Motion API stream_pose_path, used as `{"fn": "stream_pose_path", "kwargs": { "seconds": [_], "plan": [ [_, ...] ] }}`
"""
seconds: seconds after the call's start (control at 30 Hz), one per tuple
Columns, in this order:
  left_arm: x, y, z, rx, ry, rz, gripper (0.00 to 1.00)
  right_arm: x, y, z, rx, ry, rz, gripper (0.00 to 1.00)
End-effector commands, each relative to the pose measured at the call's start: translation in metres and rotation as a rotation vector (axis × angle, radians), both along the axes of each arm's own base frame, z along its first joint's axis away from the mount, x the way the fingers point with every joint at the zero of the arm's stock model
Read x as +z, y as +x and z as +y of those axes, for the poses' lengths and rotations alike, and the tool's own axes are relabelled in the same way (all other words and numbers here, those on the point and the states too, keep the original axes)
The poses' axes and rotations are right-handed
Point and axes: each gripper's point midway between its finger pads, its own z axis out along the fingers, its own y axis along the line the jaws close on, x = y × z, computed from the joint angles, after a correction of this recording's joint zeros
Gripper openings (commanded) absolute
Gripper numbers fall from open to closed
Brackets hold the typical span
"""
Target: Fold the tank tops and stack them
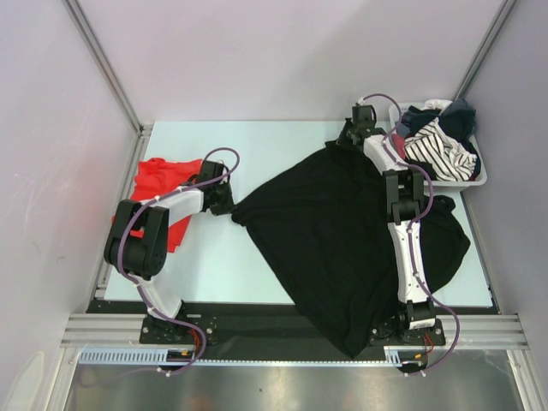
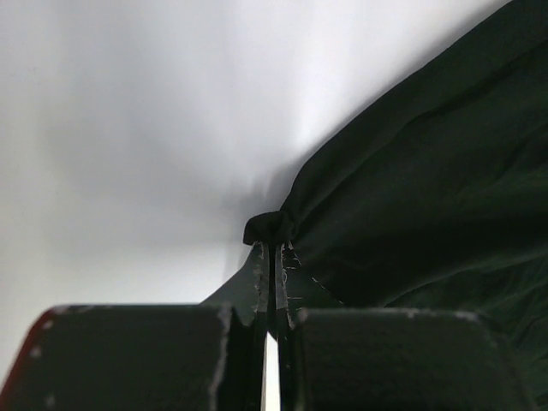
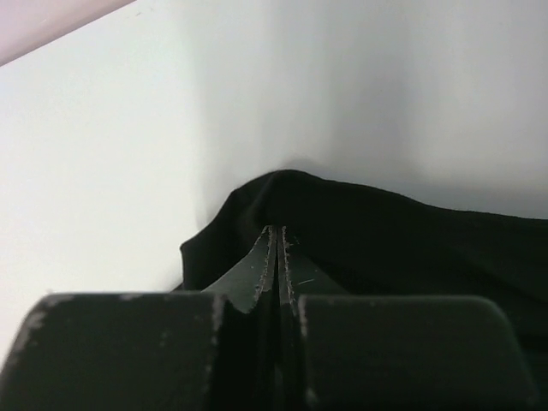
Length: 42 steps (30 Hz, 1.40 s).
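The black tank top [image 1: 334, 235] lies spread over the middle and right of the table, with its near hem hanging over the front edge. My left gripper [image 1: 229, 205] is shut on its left corner; in the left wrist view the pinched fabric [image 2: 270, 228] bunches just past the gripper [image 2: 271, 250]. My right gripper [image 1: 346, 137] is at the garment's far corner, its jaws shut on the black tank top [image 3: 385, 240], which humps up around the gripper [image 3: 276, 233]. The red tank top [image 1: 161, 181] lies crumpled at the far left, partly under my left arm.
A white basket [image 1: 480, 175] holding striped and dark clothes stands at the far right corner, just beyond my right arm. Metal frame posts and walls close in the table at left, back and right.
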Motion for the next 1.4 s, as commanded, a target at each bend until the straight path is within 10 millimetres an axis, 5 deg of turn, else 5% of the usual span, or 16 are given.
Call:
{"fn": "stream_pose_path", "kwargs": {
  "seconds": [0.0, 0.2, 0.53, 0.6, 0.73, 1.37],
  "plan": [
    [0.026, 0.016, 0.010, 0.023, 0.003, -0.074, 0.00, 0.059, 0.016, -0.005, -0.005, 0.018, -0.120, 0.00],
    [0.033, 0.026, 0.030, 0.075, 0.008, -0.094, 0.00, 0.112, 0.033, -0.021, -0.017, 0.084, -0.253, 0.00],
    [0.042, 0.051, 0.065, 0.147, 0.047, -0.091, 0.00, 0.121, 0.052, -0.018, 0.006, 0.238, -0.321, 0.00],
    [0.042, 0.050, 0.064, 0.132, 0.043, -0.089, 0.00, 0.119, 0.052, -0.018, 0.014, 0.265, -0.315, 0.00],
    [0.032, 0.047, 0.057, 0.111, 0.014, -0.063, 0.00, 0.101, 0.047, -0.015, 0.019, 0.253, -0.270, 0.29],
    [0.025, 0.040, 0.051, 0.086, 0.002, -0.051, 0.00, 0.031, 0.005, 0.008, -0.015, -0.010, -0.067, 0.36]
  ]
}}
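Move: The left hand keeps a corner of the black tank top pinched just above the table; the red folded top's middle lies about 18 cm to its left and 3 cm ahead, some 2 cm lower. The right hand is shut on the black top's far edge, at its fingertips, roughly 28 cm ahead of the left hand and 31 cm to its right. The laundry basket stands about 28 cm to the right hand's right, level with it. Keeping its corner pinched, the left hand draws it about 5 cm left and some 4 cm forward, towards the red folded top, bobbing up a few centimetres and settling again while turning slightly counter-clockwise. Meanwhile the right hand swings its grip on the far edge up some 8 cm, forward and a little right, tipping up as it goes, opens part way at the top to let go, then comes back and down, drifting left past its start, to end low over that edge with its fingers still part open. ##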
